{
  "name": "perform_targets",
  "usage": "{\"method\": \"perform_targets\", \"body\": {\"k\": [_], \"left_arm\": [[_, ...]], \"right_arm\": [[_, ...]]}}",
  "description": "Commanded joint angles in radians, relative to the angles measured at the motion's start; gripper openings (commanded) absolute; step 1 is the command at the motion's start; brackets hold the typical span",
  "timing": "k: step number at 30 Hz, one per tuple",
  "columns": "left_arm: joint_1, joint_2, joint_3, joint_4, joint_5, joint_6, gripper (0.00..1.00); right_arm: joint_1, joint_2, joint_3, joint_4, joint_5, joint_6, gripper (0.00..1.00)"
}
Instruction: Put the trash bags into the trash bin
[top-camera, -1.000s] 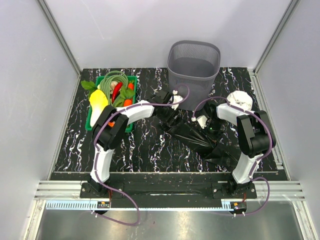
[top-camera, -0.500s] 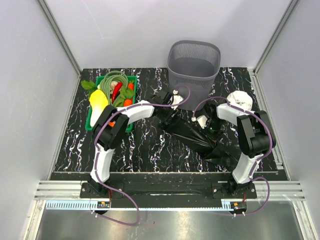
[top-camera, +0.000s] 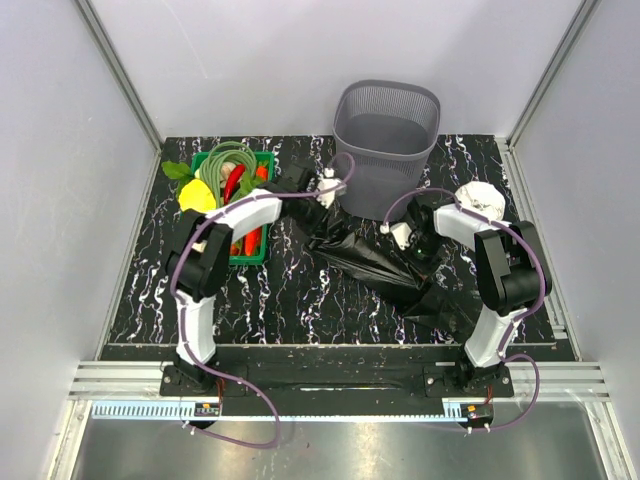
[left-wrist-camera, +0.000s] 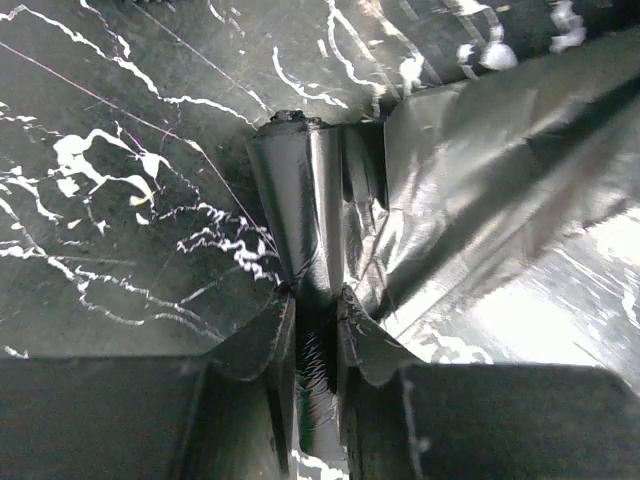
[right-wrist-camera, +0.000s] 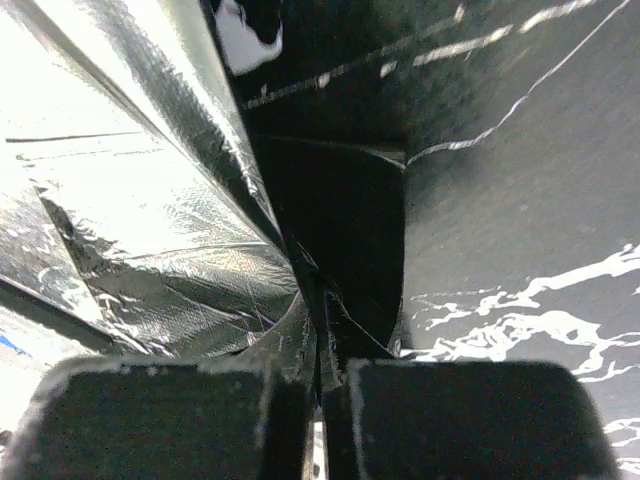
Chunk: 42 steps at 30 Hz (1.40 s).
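One black glossy trash bag (top-camera: 375, 265) lies stretched across the dark marble table, in front of the grey mesh trash bin (top-camera: 388, 125). My left gripper (top-camera: 321, 220) is at the bag's left end, below the bin's left side. In the left wrist view it (left-wrist-camera: 315, 303) is shut on a narrow gathered fold of the bag (left-wrist-camera: 470, 150). My right gripper (top-camera: 427, 260) is at the bag's right part. In the right wrist view it (right-wrist-camera: 322, 312) is shut on a thin edge of the film (right-wrist-camera: 130, 200). The bin's inside shows nothing but its grey floor.
A green crate (top-camera: 262, 250) holding vegetables stands at the left, partly under my left arm. A white roll (top-camera: 483, 198) sits at the right, behind my right arm. White walls with metal rails close in the table on three sides.
My left gripper has closed on the bag's left end and shifted left and back, drawing the film with it. The left elbow swung over the crate. The right arm has stayed put.
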Motion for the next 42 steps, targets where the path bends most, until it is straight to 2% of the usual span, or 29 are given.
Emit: {"method": "perform_targets", "body": {"k": [1,7,14,22,29,33,34,37,39,42], "left_arm": [[0.071,-0.134,0.063,-0.081,0.301,0.097,0.00],[0.115,-0.185,0.145,-0.211,0.518,0.185,0.00],[0.142,-0.220,0.218,-0.342,0.674,0.261,0.01],[0.145,-0.243,0.288,-0.489,0.765,0.370,0.02],[0.152,-0.254,0.345,-0.554,0.843,0.386,0.02],[0.152,-0.263,0.363,-0.555,0.829,0.367,0.02],[0.155,-0.264,0.374,-0.555,0.822,0.360,0.02],[0.163,-0.263,0.411,-0.545,0.796,0.326,0.00],[0.172,-0.266,0.443,-0.540,0.777,0.292,0.00],[0.188,-0.268,0.503,-0.537,0.693,0.248,0.00]], "right_arm": [[-0.005,-0.053,0.057,0.073,-0.064,0.013,0.00],[-0.003,-0.061,0.062,0.111,-0.074,0.023,0.00],[-0.003,-0.061,0.062,0.142,-0.084,0.035,0.00],[-0.005,-0.136,0.036,0.185,-0.138,0.052,0.00],[-0.005,-0.157,0.016,0.187,-0.169,0.059,0.00],[-0.003,-0.160,0.016,0.179,-0.203,0.049,0.01],[-0.005,-0.162,0.018,0.179,-0.207,0.050,0.05],[-0.005,-0.164,0.033,0.184,-0.207,0.059,0.25],[-0.005,-0.174,0.041,0.188,-0.196,0.066,0.34],[-0.005,-0.190,0.051,0.194,-0.178,0.081,0.41]]}}
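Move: The left hand already holds the upper end of the black trash bag. The trash bin stands about 15 cm ahead of it and 16 cm to its right; the vegetable crate is some 24 cm left and 9 cm farther out. From the right hand, low on the middle of the bag, the bin is roughly 26 cm ahead and 11 cm left. The bag's loose tail lies about 9 cm back and 6 cm right, the white bundle 21 cm ahead and 13 cm right. The black bag's end goes up in the left hand's kept grip, about 24 cm, drawing back some 6 cm after the first rise while the fingers swing from steeply down to nearly level, pointing right and a little back. The right hand, shut on the bag's middle, follows about 5 cm forward and as far left, towards the bin, rises 4 cm, then partly opens its fingers. ##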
